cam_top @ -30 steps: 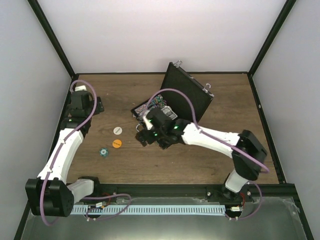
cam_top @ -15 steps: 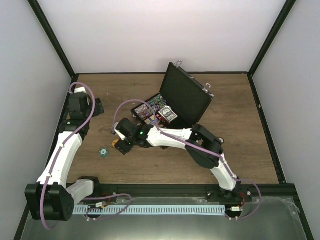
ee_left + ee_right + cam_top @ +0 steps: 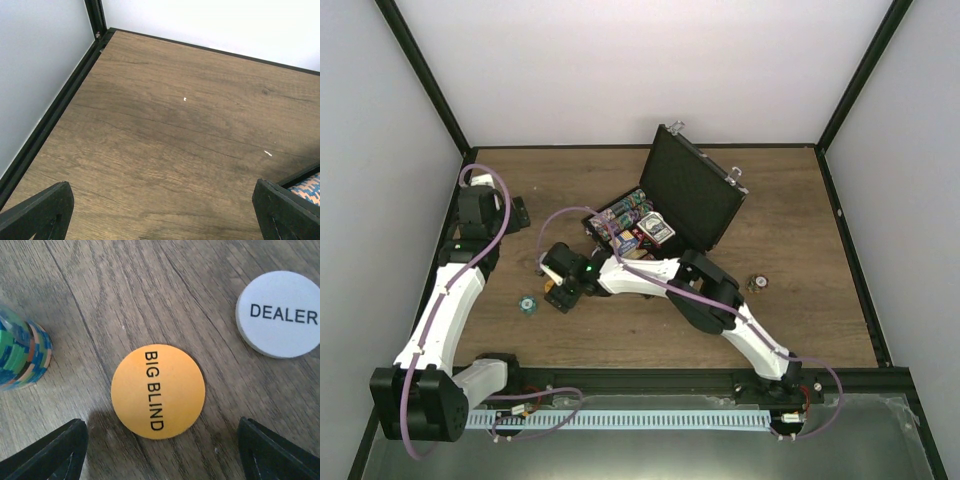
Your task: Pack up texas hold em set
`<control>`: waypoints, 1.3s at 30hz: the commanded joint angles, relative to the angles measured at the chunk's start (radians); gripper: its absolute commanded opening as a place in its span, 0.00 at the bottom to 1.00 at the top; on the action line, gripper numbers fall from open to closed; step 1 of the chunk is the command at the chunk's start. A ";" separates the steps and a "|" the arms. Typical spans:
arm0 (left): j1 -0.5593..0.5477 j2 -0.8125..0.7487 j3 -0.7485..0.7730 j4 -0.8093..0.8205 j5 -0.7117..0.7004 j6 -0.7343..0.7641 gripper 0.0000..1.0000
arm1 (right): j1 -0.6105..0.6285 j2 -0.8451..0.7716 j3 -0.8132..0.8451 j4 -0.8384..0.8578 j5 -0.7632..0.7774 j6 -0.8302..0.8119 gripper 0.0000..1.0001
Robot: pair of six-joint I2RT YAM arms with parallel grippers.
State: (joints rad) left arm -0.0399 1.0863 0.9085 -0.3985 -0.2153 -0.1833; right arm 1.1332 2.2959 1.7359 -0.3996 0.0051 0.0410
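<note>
The black case (image 3: 698, 192) stands open at the back middle, with its lid up. Its base (image 3: 620, 222) holds rows of multicoloured chips and a blue-backed card deck (image 3: 658, 231). My right gripper (image 3: 560, 287) (image 3: 162, 460) hovers low and open over the orange BIG BLIND button (image 3: 158, 391), one finger on each side, touching nothing. The white DEALER button (image 3: 279, 313) lies just beyond it. A short stack of chips (image 3: 20, 356) (image 3: 527, 304) stands to the left. My left gripper (image 3: 162, 215) (image 3: 488, 212) is open over bare wood at the back left.
Another small chip stack (image 3: 756, 284) sits on the table's right side. The black frame rail (image 3: 55, 107) and wall run close along the left gripper's left. A black edge with a blue and orange pattern (image 3: 306, 183) shows at the left wrist view's right margin.
My right arm has swung left from the case to just above the orange button. The chip stack on the right is now uncovered. The left arm has stayed put.
</note>
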 commanded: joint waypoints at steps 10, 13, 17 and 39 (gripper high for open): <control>0.003 -0.009 -0.006 0.015 0.013 -0.010 1.00 | 0.016 0.091 0.106 -0.054 0.011 -0.057 0.76; 0.002 -0.009 -0.006 0.015 0.013 -0.010 1.00 | 0.015 0.101 0.112 -0.064 0.017 -0.055 0.72; 0.003 -0.005 -0.007 0.015 0.017 -0.010 1.00 | 0.017 0.103 0.111 -0.071 0.031 -0.053 0.65; 0.003 0.001 -0.009 0.013 0.022 -0.008 1.00 | 0.020 -0.214 -0.265 -0.001 0.076 0.101 0.49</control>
State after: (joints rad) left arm -0.0399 1.0870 0.9085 -0.3981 -0.2039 -0.1833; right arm 1.1461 2.1590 1.5284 -0.3859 0.0547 0.0883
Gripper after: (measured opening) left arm 0.998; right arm 0.496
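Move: The big blind button lies between my right hand's open fingers and just past them, about 2 cm to the left, barely 1 cm ahead and 1 cm below. The dealer button is some 7 cm ahead and 1 cm left, the green chip stack about 8 cm left and 4 cm back, the case's middle roughly 19 cm right and 12 cm ahead. From my left hand the big blind lies about 15 cm right, 10 cm back and 21 cm down. I ease my right hand about 1.5 cm left, staying low at the table, to centre the orange big blind button between the fingers, then close them until both tips pinch its rim. Keeping that grip, I draw the button some 6 cm to the right and 2 cm back, at the same height, away from the chip stack and dealer button. ##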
